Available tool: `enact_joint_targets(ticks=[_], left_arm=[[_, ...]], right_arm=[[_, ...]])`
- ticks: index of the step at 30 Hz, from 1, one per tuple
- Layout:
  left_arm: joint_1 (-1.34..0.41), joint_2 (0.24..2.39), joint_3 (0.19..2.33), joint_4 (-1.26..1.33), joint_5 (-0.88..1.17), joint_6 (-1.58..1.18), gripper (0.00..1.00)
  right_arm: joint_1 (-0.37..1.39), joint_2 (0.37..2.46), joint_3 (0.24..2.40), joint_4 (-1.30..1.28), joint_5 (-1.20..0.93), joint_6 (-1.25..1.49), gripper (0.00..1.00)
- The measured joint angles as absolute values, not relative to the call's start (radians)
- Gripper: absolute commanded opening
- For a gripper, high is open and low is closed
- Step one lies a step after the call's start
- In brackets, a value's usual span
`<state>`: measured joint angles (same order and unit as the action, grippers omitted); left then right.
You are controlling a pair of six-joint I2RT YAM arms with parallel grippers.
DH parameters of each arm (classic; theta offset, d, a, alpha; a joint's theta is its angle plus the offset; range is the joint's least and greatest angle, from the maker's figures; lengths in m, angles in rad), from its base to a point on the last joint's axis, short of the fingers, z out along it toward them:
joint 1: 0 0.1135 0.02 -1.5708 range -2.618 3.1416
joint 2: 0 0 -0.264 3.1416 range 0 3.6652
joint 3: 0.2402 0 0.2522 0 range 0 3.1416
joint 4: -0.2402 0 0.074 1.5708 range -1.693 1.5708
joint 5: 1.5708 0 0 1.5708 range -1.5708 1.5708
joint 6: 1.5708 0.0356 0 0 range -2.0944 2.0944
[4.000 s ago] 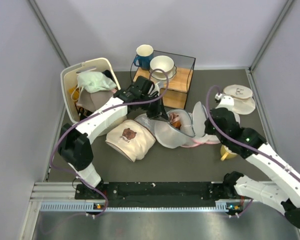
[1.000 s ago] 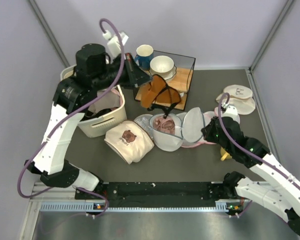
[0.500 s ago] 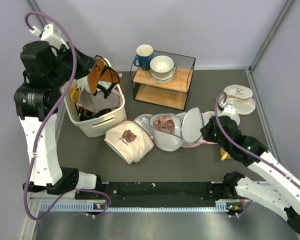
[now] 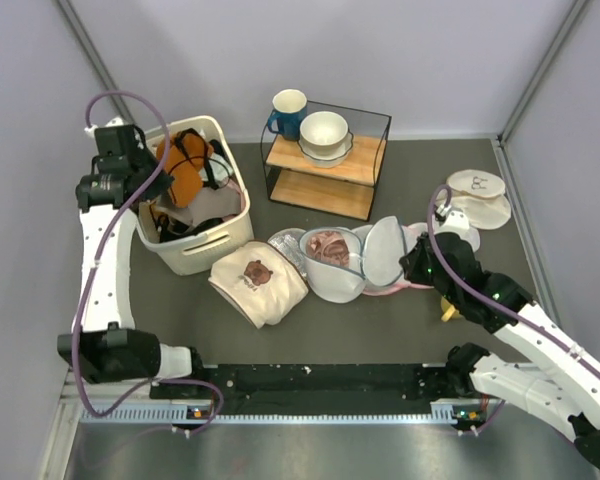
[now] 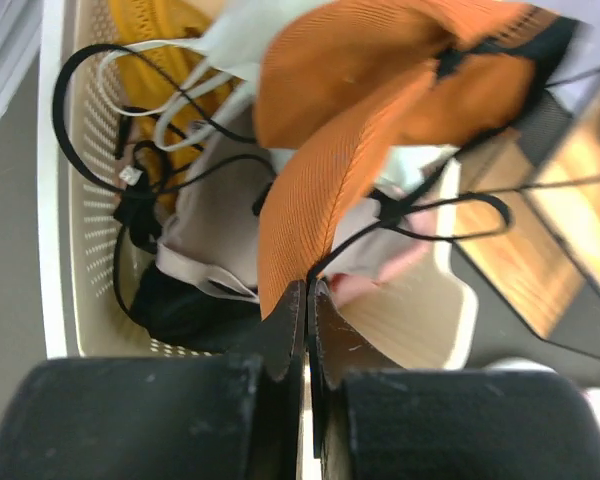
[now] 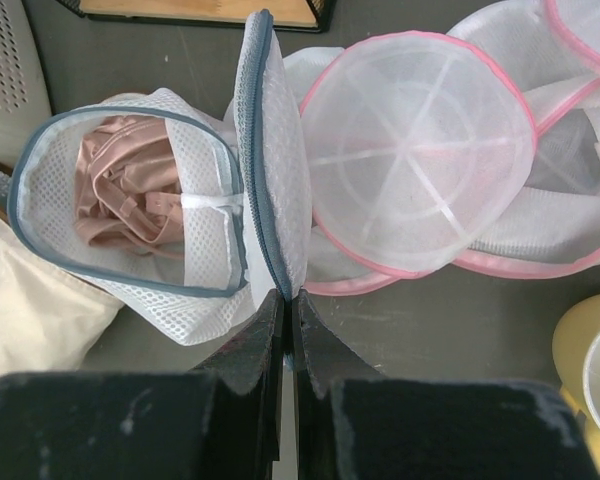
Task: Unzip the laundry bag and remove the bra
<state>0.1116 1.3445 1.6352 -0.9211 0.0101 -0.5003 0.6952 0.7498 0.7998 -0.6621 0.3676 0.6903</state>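
Observation:
The laundry bag lies unzipped at mid-table, its lid standing upright. A dusty-pink garment lies crumpled inside it, also in the right wrist view. My right gripper is shut on the lid's zip rim. My left gripper is shut on the orange bra with black straps, holding it over the white basket. In the left wrist view the bra hangs from the closed jaws of the left gripper.
The basket holds several other clothes. A beige bear-print cloth lies left of the bag. Pink-trimmed mesh bags lie right of it. A wire shelf with mug and bowl stands behind. A yellow cup sits by my right arm.
My left arm lifted the orange bra up from the bag, swung it left and lowered it over the basket. My right gripper has kept hold of the lid.

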Motion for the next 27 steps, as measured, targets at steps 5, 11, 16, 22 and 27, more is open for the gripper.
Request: enact_joint_targets(ticks=[5, 11, 16, 22, 27], left_arm=[[0.119, 1.486, 1.568, -0.810, -0.072, -0.517, 0.00], [0.120, 1.665, 1.594, -0.759, -0.128, -0.529, 0.00], [0.123, 1.705, 1.649, -0.752, -0.187, -0.514, 0.00], [0.118, 1.836, 1.840, -0.752, -0.306, -0.477, 0.00], [0.106, 1.885, 1.838, -0.759, -0.390, -0.456, 0.00]], right_arm=[[0.695, 0.757, 0.791, -0.653, 0.360, 0.684, 0.00], [0.695, 0.755, 0.790, -0.649, 0.357, 0.682, 0.00], [0.695, 0.763, 0.779, -0.643, 0.358, 0.682, 0.00], [0.695, 0.774, 0.779, -0.642, 0.358, 0.680, 0.00], [0.695, 0.781, 0.779, -0.637, 0.359, 0.680, 0.00]])
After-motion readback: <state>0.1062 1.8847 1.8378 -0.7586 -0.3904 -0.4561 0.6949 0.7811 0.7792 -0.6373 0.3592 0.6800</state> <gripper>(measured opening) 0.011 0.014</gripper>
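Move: Ahead of and below the left hand, which already holds the orange bra by a strap, the laundry basket is centred about 8 cm forward, level sideways and 20 cm down. The mint cloth inside lies some 10 cm forward and 9 cm right, the yellow cloth about 10 cm forward and 10 cm left; the bear pouch stands 13 cm back and 13 cm right. From the right hand, the basket is roughly 20 cm forward and 47 cm left. Lowering the orange bra into the laundry basket, the left hand goes down and forward about 12 cm, then eases up slightly while carrying on forward and left, ending some 8 cm farther left beside the left wall and sinking again. The wrist tips down, rolls left side up and turns counter-clockwise, each about 15 degrees; the shut fingers keep the strap. The right hand keeps its pinch on the laundry bag's lid, nearly still. ##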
